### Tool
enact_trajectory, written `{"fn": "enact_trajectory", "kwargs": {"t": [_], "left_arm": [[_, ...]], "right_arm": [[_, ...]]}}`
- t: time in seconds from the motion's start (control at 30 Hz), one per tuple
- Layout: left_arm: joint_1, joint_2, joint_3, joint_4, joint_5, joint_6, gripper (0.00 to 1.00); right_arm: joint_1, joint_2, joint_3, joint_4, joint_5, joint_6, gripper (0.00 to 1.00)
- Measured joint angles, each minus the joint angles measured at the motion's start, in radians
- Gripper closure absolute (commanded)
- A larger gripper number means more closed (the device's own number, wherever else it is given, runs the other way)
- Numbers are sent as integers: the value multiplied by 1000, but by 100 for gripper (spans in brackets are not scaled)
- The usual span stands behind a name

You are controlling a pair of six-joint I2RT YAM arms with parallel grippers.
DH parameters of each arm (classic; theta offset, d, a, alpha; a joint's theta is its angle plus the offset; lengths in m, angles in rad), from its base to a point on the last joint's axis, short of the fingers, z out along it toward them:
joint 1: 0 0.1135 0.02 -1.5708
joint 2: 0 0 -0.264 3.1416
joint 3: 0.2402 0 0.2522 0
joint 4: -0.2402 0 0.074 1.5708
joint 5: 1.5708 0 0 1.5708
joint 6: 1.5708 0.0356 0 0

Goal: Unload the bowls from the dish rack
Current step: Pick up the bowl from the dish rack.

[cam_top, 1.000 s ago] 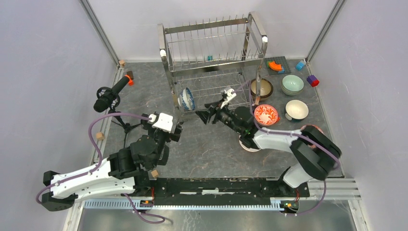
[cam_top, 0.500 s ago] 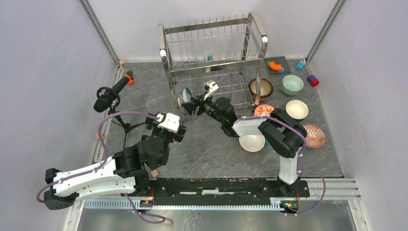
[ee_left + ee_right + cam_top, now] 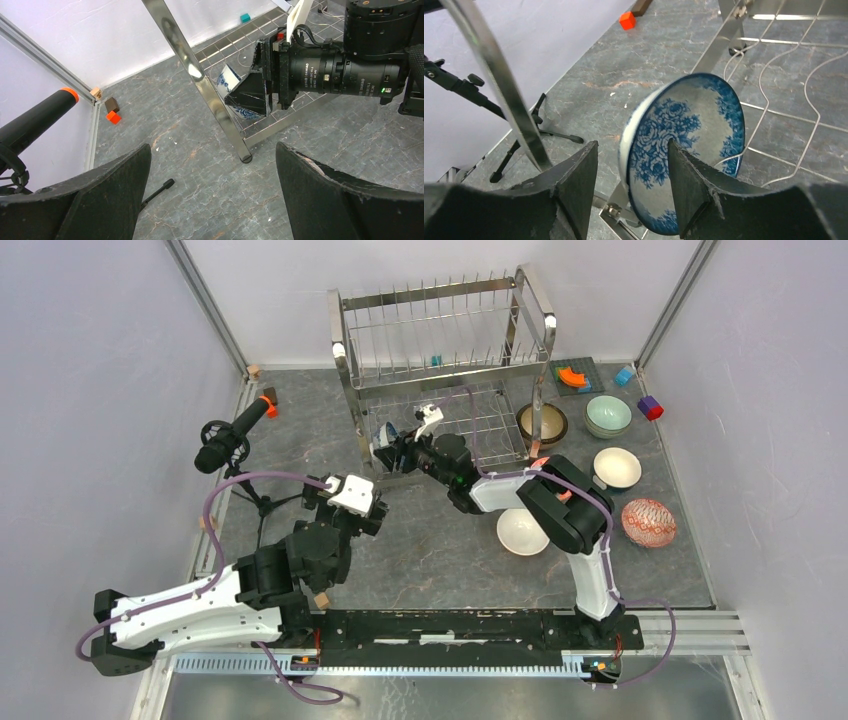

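The dish rack [image 3: 440, 350] stands at the back of the table. One blue-and-white bowl [image 3: 689, 135] leans on edge at the left end of its lower tier [image 3: 383, 436]. My right gripper [image 3: 631, 145] straddles that bowl's rim: one finger lies inside the bowl and the other stands outside with a small gap, so it is open. In the top view it reaches in from the right [image 3: 397, 448]. My left gripper [image 3: 214, 160] hovers wide open and empty over the table in front of the rack's left leg [image 3: 200, 80].
Several bowls sit on the table right of the rack: brown-gold [image 3: 543, 422], pale green [image 3: 608, 415], cream [image 3: 617, 467], red-patterned [image 3: 648, 522], white [image 3: 523, 531]. A microphone on a tripod [image 3: 232, 435] stands at the left. Toy blocks [image 3: 650, 407] lie at the back right.
My right arm has swung left along the rack's lower tier to the blue-and-white bowl, and its fingers have narrowed around the rim. The left arm shifted slightly, then held still.
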Motion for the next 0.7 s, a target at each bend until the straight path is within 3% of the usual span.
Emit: {"fn": "enact_trajectory", "kwargs": {"t": [0.47,0.7], "left_arm": [[0,9,0,-5,2,0,1],[0,19,0,-5,2,0,1]], "right_arm": [[-26,69,60,9,-121,122,65],[-39,84,63,21,-164,173,87]]}}
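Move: The right hand, fingers pointing forward and to its left, already straddles the near rim of the blue-and-white bowl; the bowl's middle lies about 3 cm ahead, straight in line left-right, and 3 cm below. The foot of the rack's front-left post is roughly 5 cm back and 3 cm to the left, 10 cm lower, and the bottom front rail runs some 4 cm back and 8 cm below. From the left hand the bowl is about 18 cm ahead, 4 cm right and 16 cm down. The right fingers, part open on either side of the blue-and-white bowl's near rim, close until they pinch it between their tips. Meanwhile the hand eases about 1.5 cm left and 1 cm down, tipping its fingers downward and turning counter-clockwise, with a slight roll, by some 10 degrees in all. ##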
